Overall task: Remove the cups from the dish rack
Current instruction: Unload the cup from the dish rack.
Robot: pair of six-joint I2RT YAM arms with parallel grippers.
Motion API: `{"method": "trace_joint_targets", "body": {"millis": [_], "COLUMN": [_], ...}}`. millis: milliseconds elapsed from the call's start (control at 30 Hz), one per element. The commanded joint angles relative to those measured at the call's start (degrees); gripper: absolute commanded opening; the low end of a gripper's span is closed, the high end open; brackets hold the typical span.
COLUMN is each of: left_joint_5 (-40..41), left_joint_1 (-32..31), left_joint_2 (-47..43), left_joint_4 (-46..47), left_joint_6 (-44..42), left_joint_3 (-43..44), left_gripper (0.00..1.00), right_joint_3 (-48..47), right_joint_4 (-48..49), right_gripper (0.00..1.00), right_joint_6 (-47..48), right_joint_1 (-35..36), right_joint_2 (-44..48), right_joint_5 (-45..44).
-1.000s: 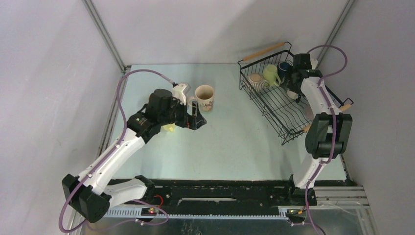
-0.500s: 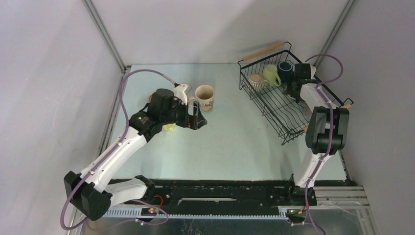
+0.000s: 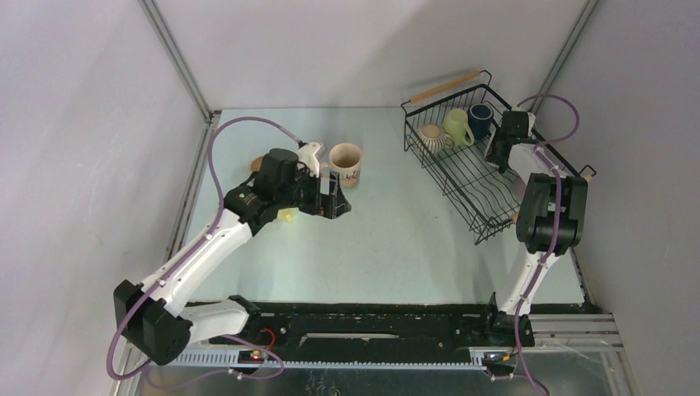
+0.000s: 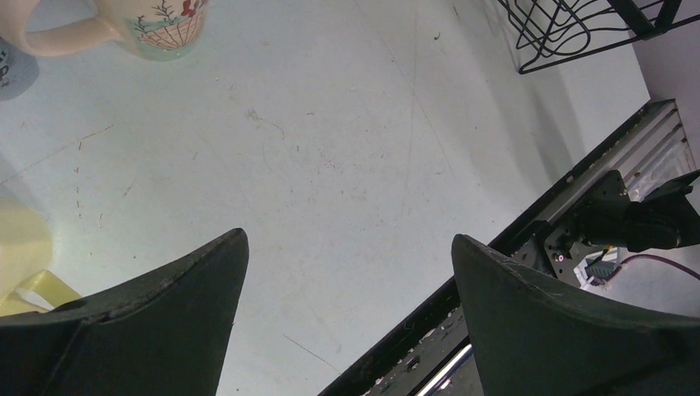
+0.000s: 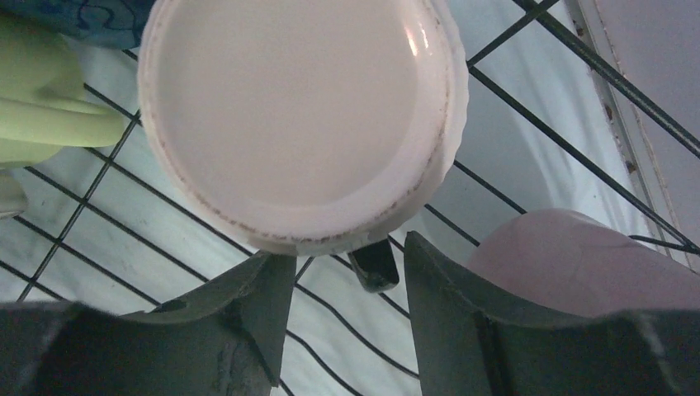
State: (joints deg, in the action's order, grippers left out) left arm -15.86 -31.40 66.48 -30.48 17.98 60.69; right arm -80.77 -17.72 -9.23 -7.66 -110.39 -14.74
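Observation:
The black wire dish rack (image 3: 462, 177) stands at the right rear. Along its far end sit a ribbed beige cup (image 3: 431, 136), a yellow-green cup (image 3: 456, 126) and a dark blue cup (image 3: 480, 118). My right gripper (image 3: 497, 157) reaches down into the rack. In the right wrist view its fingers (image 5: 347, 264) stand partly apart on either side of the dark handle (image 5: 373, 266) of an upturned cup with a pale base (image 5: 301, 115); a gap shows beside the handle. A mauve-pink cup (image 5: 578, 260) lies beside it. My left gripper (image 3: 330, 202) hangs open over bare table.
A cream floral cup (image 3: 345, 163) stands on the table just beyond my left gripper, with a white cup (image 3: 307, 152) and a tan one (image 3: 256, 163) behind the wrist. A yellow item (image 3: 287, 216) lies under the left arm. Grey walls close in on both sides.
The right jaws have narrowed around the upturned cup's handle and the right wrist has dropped lower into the rack. The left arm has shifted slightly right, still open.

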Motion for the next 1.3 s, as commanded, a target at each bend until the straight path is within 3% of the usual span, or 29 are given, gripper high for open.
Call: {"method": "trace_joint_targets", "body": {"millis": [0,433,567,667,900,1000,1200,1267], "left_joint_5": [-1.4,-1.5,-1.5,-1.3,-1.1,-1.1,-0.8,-0.6], "left_joint_1": [-0.4,-0.5,-0.4,-0.5,-0.5,-0.5,-0.5,-0.5], "left_joint_2": [0.4,1.1,1.2,1.2,1.5,1.6,1.6,1.6], "left_joint_4": [2.1,2.2,2.2,2.2,2.2,2.2,2.2,2.2], "left_joint_6": [0.3,0.5,0.5,0.5,0.4,0.4,0.3,0.3], "left_joint_3": [-1.3,-1.3,-1.4,-1.5,-1.5,-1.5,-1.6,-1.6], "left_gripper": [1.00,1.00,1.00,1.00,1.00,1.00,1.00,1.00], "right_joint_3": [-0.4,-1.1,-2.4,-3.7,-5.8,-6.1,-6.6,-6.2], "right_joint_4": [2.8,2.7,1.7,0.7,-0.7,-1.0,-2.2,-2.5], "right_gripper": [0.56,0.31,0.30,0.38,0.37,0.30,0.00,0.00], "right_joint_6": [1.5,1.7,2.0,1.8,1.3,1.2,0.3,0.1], "right_joint_1": [-0.7,1.2,1.8,1.8,1.7,1.7,2.1,2.4], "right_joint_2": [-0.9,-0.5,-2.1,-3.6,-5.8,-6.1,-4.9,-3.8], "right_joint_5": [0.0,1.6,0.9,0.6,0.7,0.3,-1.5,-2.2]}}
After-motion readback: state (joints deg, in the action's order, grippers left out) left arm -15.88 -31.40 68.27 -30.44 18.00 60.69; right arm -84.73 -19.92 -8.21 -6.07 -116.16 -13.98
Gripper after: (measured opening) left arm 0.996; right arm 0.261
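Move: The white cup stands just beyond the right hand, its middle about 6 cm ahead, 1 cm right and 3 cm lower, with its handle side facing the fingers. From this hand, the blue cup is some 15 cm ahead and 4 cm left, the green cup about 12 cm ahead and 10 cm left, and the pink cup 5 cm back and 8 cm right. The idle left hand has the white cup some 27 cm ahead, 46 cm right and 16 cm below. Down, with a small shift left and forward, the right hand settles onto the near side of the white cup. The fingers first narrow to about half their starting gap while it sidles left; then they ease open a little as it sinks the rest of the roughly 3 cm, and finally pinch the cup's handle. The wrist tips down and turns counter-clockwise by under 5 degrees each. ##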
